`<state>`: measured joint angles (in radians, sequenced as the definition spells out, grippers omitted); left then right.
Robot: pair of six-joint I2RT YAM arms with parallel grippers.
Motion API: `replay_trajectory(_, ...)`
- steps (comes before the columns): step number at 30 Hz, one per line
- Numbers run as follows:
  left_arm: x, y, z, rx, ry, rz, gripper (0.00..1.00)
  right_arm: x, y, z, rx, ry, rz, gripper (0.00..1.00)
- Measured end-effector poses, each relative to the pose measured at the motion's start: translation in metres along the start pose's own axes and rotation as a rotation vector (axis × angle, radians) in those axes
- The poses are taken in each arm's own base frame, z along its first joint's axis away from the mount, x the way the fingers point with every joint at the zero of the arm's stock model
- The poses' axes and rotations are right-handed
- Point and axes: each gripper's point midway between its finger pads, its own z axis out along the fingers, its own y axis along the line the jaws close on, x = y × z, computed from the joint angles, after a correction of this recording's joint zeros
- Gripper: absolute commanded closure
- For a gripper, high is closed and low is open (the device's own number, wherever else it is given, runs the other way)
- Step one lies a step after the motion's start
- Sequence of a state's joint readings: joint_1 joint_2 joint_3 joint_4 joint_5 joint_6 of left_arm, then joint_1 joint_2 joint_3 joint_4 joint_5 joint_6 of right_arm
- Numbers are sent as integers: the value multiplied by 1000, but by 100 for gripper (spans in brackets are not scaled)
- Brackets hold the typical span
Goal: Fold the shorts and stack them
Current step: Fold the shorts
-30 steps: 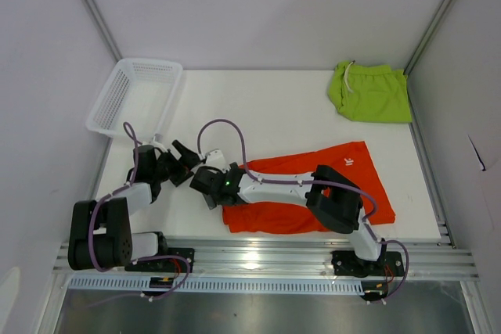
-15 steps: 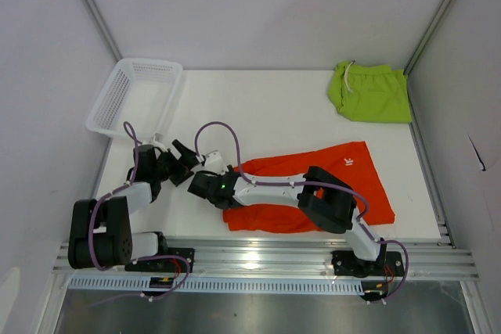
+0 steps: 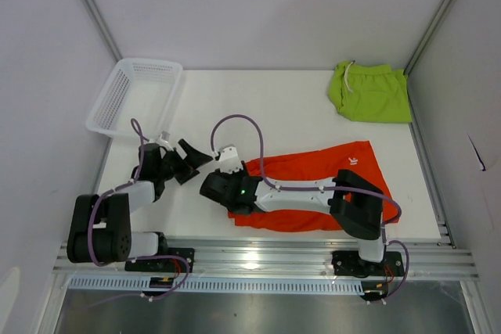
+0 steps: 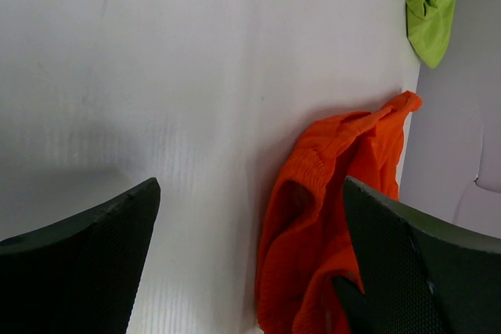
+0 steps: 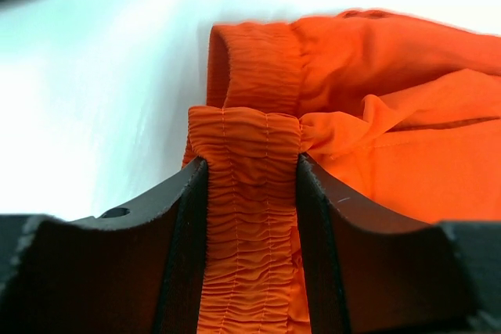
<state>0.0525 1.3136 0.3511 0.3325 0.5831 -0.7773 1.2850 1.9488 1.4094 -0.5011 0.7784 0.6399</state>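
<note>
The orange shorts (image 3: 344, 170) lie spread on the near right of the table, white logo at the far corner. My right gripper (image 3: 227, 197) sits at their left end. In the right wrist view, my right gripper (image 5: 246, 166) is shut on the gathered elastic waistband (image 5: 244, 224), which fills the gap between both pads. My left gripper (image 3: 192, 160) hovers just left of that end, open and empty. In the left wrist view, my left gripper (image 4: 249, 189) frames bare table and the orange shorts (image 4: 313, 217). The lime green shorts (image 3: 372, 93) lie bunched at the far right corner, and the green shorts (image 4: 430, 5) also show in the left wrist view.
A white mesh basket (image 3: 137, 95) stands at the far left corner. The table (image 3: 258, 107) is walled on the left, back and right. A metal rail (image 3: 266, 256) runs along the near edge by the arm bases.
My right gripper has closed onto the orange waistband and shifted slightly right, bunching the shorts' left end. My left gripper has edged a little farther and right, still open.
</note>
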Motion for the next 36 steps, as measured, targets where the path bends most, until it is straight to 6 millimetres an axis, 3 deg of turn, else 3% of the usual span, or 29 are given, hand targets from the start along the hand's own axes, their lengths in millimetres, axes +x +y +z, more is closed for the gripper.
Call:
replay_trajectory(5, 11, -18, 11, 41, 52, 43, 1, -15, -10, -13, -19, -58, 70, 54)
replay_trajectory(10, 21, -40, 32, 95, 124, 81, 1, -9, -17, -8, -6, -55, 97, 54)
replay_trajectory(16, 38, -40, 47, 118, 197, 50, 1, 0, -28, 1, 20, -39, 109, 54)
replay_trajectory(22, 46, -47, 50, 152, 224, 52, 1, -2, -36, 3, 27, -47, 149, 54)
replay_trajectory(27, 56, -54, 52, 185, 253, 65, 13, -3, -41, 3, 19, -59, 177, 55)
replay_trajectory(36, 77, -50, 65, 163, 317, 55, 37, -5, -43, 2, 6, -80, 204, 55)
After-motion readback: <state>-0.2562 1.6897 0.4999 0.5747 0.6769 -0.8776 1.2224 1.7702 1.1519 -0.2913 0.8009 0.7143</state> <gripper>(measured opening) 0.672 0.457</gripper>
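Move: The far corner of the orange shorts' waistband lies about 12 cm to the left hand's right, 1 cm back and 2 cm lower; from the right hand, already pinching the waistband, it is some 4 cm ahead and 2 cm below. The body of the shorts spreads about 30 cm right of the left hand and 9 cm back; the empty basket stands 20 cm left and 19 cm ahead. Left hand sweeps about 11 cm right towards the far waistband corner, starting to close; right, still gripping, shifts right. ##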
